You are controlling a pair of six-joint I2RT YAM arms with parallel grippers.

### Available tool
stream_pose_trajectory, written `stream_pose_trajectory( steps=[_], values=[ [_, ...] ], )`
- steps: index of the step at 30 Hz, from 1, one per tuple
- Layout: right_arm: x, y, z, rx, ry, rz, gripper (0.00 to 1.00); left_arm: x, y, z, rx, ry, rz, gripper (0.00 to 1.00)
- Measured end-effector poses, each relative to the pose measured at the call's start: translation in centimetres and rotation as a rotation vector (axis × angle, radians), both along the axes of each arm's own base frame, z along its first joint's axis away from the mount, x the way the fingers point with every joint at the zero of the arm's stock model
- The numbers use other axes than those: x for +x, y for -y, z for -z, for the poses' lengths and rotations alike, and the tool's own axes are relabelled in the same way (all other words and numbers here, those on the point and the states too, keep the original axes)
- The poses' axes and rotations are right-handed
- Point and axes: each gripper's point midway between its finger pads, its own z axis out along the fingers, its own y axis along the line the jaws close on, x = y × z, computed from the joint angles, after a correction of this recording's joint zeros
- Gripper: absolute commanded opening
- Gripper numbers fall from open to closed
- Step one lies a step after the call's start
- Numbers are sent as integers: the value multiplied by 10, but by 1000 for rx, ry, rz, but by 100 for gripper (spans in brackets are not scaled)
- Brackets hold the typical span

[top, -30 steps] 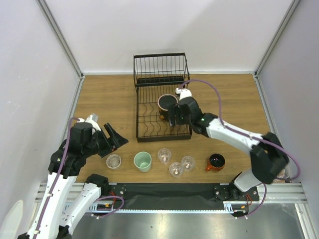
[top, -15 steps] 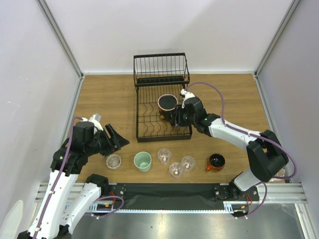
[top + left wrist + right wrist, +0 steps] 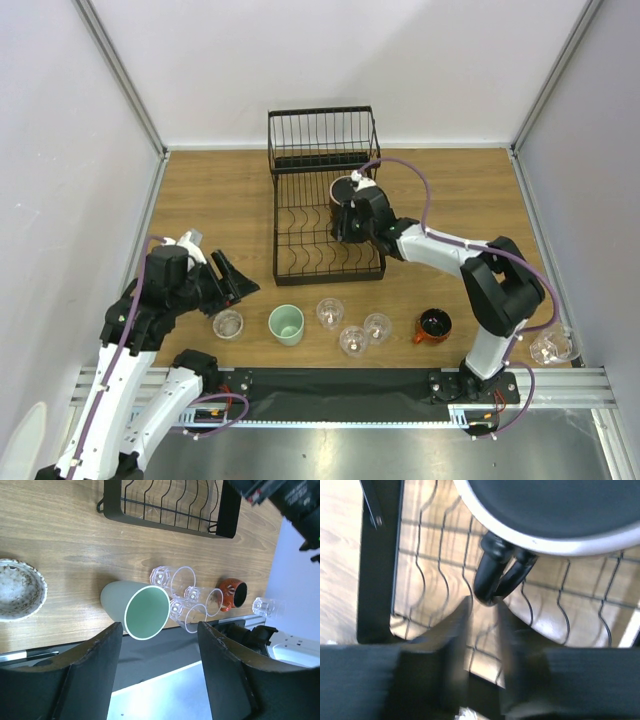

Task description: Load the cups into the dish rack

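The black wire dish rack [image 3: 300, 225] stands at the table's far middle and shows again in the left wrist view [image 3: 165, 517]. In it sits a pale-rimmed mug [image 3: 338, 184], its black handle [image 3: 497, 580] pointing at my right gripper [image 3: 347, 205]. That gripper's [image 3: 484, 605] blurred jaws stand narrowly apart with the handle's loop at their tips; contact is unclear. My left gripper [image 3: 232, 280] is open and empty [image 3: 160, 672]. Beyond it stand a mint-green cup [image 3: 140, 611], clear tumblers [image 3: 176, 578] and a red mug [image 3: 231, 592].
A small speckled bowl [image 3: 228, 323] sits just in front of the left gripper. Three tumblers [image 3: 352, 341] cluster between the green cup [image 3: 286, 324] and the red mug [image 3: 434, 325]. Another clear glass [image 3: 550, 347] stands at the near right edge. Grey walls enclose the table.
My right gripper has come down a little, to the pale-rimmed mug's handle, and its jaws have narrowed from wide to a slim gap. The left arm has barely shifted.
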Motion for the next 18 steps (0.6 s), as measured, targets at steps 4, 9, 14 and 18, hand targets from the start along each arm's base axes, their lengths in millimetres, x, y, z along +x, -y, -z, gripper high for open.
stream_pose_trajectory(
  steps=[4,9,14,18],
  values=[
    [10,-3,-6,5,8,32,69,-2,-1,0,1,-3,0,68],
    [-8,9,-16,-14,4,46,77,-5,-1,-2,-4,9,0,68],
    [-42,28,-51,-17,23,51,75,-5,0,-1,-12,13,5,68],
    [-72,55,-79,-16,23,100,71,-3,2,-2,-22,23,12,68]
  ],
)
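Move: The patterned mug stands in the dish rack about 8 cm ahead of the right gripper, 2 cm right and slightly lower, its handle reaching back to the fingertips. The rack's front rail is roughly 8 cm back, 2 cm left and 7 cm below; the orange cup lies some 20 cm back, 23 cm right and 8 cm below. From the left gripper, the mug is about 30 cm ahead, 25 cm right and 13 cm lower. Open the right gripper wide to free the mug's handle, easing about 1 cm forward as the fingers part. Then draw back, up and to the right, about 8 cm back and 7 cm up from there, away from the mug and towards the rack's near right side, keeping the fingers open and the wrist almost steady. ##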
